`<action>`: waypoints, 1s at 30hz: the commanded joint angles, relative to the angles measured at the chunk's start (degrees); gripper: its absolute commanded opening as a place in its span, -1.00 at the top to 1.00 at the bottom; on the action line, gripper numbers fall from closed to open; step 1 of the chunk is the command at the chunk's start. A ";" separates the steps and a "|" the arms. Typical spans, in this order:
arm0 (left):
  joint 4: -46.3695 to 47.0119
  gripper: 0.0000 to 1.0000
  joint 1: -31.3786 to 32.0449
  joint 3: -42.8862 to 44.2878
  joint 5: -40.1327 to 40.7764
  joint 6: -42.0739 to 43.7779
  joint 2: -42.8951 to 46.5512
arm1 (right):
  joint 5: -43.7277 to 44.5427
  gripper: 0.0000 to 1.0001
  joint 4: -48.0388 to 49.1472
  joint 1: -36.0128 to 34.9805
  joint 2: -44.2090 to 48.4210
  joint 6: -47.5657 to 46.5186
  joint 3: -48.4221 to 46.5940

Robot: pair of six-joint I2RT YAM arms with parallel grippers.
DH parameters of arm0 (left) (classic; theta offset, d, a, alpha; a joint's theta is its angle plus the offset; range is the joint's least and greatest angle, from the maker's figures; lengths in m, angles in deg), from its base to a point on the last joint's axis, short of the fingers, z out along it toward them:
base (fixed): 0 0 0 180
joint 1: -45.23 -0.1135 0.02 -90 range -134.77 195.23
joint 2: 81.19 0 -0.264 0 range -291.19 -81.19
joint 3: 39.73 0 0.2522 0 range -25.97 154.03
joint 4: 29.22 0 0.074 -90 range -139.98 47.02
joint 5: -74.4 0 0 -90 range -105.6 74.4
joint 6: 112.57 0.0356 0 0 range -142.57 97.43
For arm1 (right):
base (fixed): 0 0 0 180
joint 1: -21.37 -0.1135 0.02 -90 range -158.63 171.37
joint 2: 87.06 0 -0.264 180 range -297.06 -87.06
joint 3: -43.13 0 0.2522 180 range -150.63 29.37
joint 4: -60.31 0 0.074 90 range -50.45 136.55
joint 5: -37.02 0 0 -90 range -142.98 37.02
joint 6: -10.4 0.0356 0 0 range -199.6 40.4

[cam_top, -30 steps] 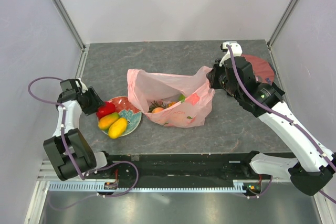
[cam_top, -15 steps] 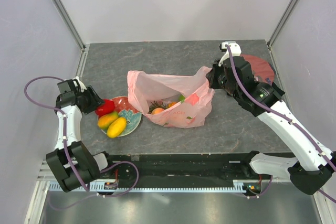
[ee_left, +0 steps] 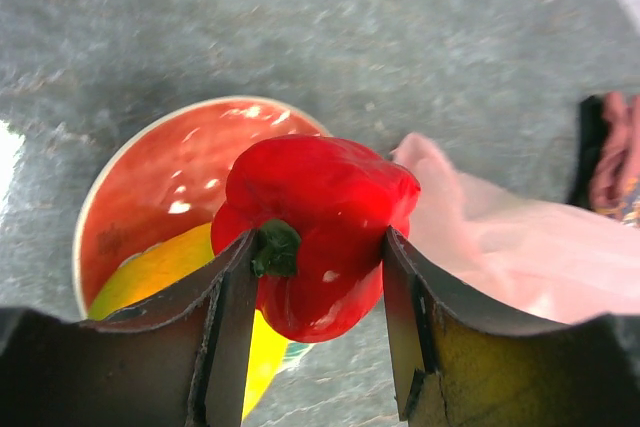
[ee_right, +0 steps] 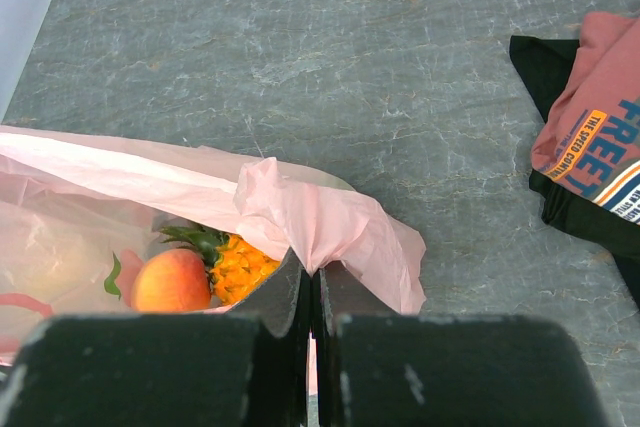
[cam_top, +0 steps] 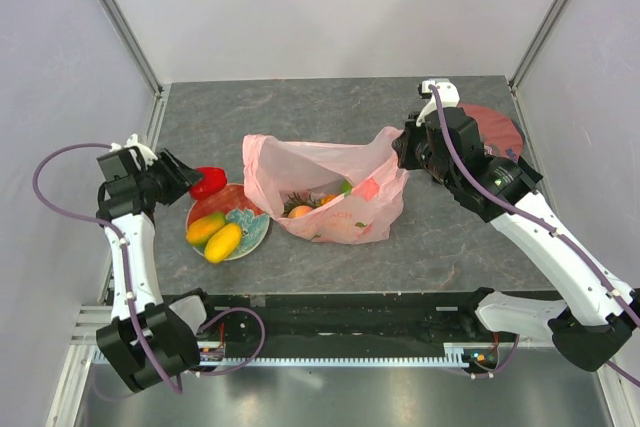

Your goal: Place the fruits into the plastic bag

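Observation:
My left gripper (cam_top: pixel 188 179) is shut on the red pepper (cam_top: pixel 209 182) and holds it above the far edge of the red plate (cam_top: pixel 252 234); in the left wrist view the pepper (ee_left: pixel 315 227) sits between my fingers (ee_left: pixel 232 317). Two yellow mangoes (cam_top: pixel 214 236) lie on the plate. The pale-pink plastic bag (cam_top: pixel 330 192) lies mid-table, its mouth facing up. My right gripper (cam_top: pixel 403 147) is shut on the bag's right rim (ee_right: pixel 320 222) and holds it up. Inside the bag are the pineapple (ee_right: pixel 235 262) and the peach (ee_right: pixel 168 281); a green piece (cam_top: pixel 346 187) shows too.
A folded dark-red printed T-shirt (cam_top: pixel 495 130) lies at the far right behind my right arm, also in the right wrist view (ee_right: pixel 590 162). Grey walls and frame posts close in the table on three sides.
My left gripper has lifted the red pepper off the plate and moved it up and away from the plate. The right arm and the bag have not moved.

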 commanded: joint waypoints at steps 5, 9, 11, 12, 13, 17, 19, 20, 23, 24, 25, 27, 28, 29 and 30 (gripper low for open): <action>2.28 0.65 0.06 11.32 -3.68 -5.50 2.53 | 0.34 1.00 0.87 0.17 0.39 0.11 -1.98; 2.54 0.64 0.15 15.19 -3.41 -7.08 2.27 | 0.34 1.00 0.87 0.17 0.48 0.20 -1.90; 3.41 0.65 0.41 15.90 -3.58 -9.10 2.79 | 0.25 1.00 0.87 0.25 0.30 0.29 -1.90; 4.11 0.65 0.85 15.72 -3.41 -9.63 3.14 | 0.16 1.00 0.95 0.17 0.30 0.29 -1.90; 5.43 0.64 1.11 15.29 -2.97 -10.68 4.10 | 0.25 1.00 0.87 0.25 0.13 0.20 -1.98; 7.20 0.64 2.87 16.24 -3.06 -13.06 5.08 | -0.01 1.00 0.95 0.17 -0.23 -0.41 -2.51; 7.72 0.64 5.67 19.04 -1.75 -13.68 4.56 | -0.10 1.00 0.96 0.17 -0.49 -0.50 -2.95; 7.81 0.63 7.08 20.28 -0.96 -13.77 4.29 | -0.27 1.00 0.96 0.08 -0.49 -0.76 -3.12; 8.78 0.63 13.93 25.11 2.47 -13.59 2.28 | -0.80 1.00 0.96 0.17 -0.75 -0.68 -3.04; 8.95 0.63 18.21 26.43 3.35 -12.81 1.66 | -0.89 1.00 0.87 0.17 -0.84 -0.59 -3.04; 9.04 0.63 20.60 29.40 6.06 -12.10 0.78 | -1.07 1.00 0.87 0.17 -0.76 -0.59 -3.04; 9.04 0.63 27.35 32.58 8.71 -10.26 -1.94 | -1.15 1.00 0.87 0.17 -0.67 -0.59 -3.13; 9.13 0.63 28.87 35.99 9.85 -9.90 -3.00 | -1.15 1.00 0.78 0.17 -0.67 -0.50 -3.13; 9.31 0.62 30.11 37.76 9.95 -9.73 -5.27 | -1.07 1.00 0.78 0.17 -0.58 -0.59 -3.21; 9.39 0.62 32.73 40.91 10.47 -9.03 -6.25 | -0.89 1.00 0.52 0.17 -0.49 -0.68 -3.21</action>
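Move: The bag's mouth, where I take the held red pepper, lies about 22 cm to the right of my left hand, some 3 cm ahead and a little lower. The peach inside it is about 19 cm right, level ahead and 12 cm down. Below my hand by roughly 14 cm is the plate, 2 cm right and 1 cm back; the yellow mango is straight behind by 7 cm and 13 cm down. From my right hand the mouth is some 14 cm left, 1 cm ahead and 15 cm lower. I lift the pepper, still pinched in my left fingers, high off the plate, about 24 cm up. Halfway through I start swinging right as well, some 12 cm, narrowing the sideways gap to the bag while staying well above it. The wrist tips up about 30 degrees and turns somewhat clockwise. My right hand stays put, keeping its pinch on the bag's right corner. ##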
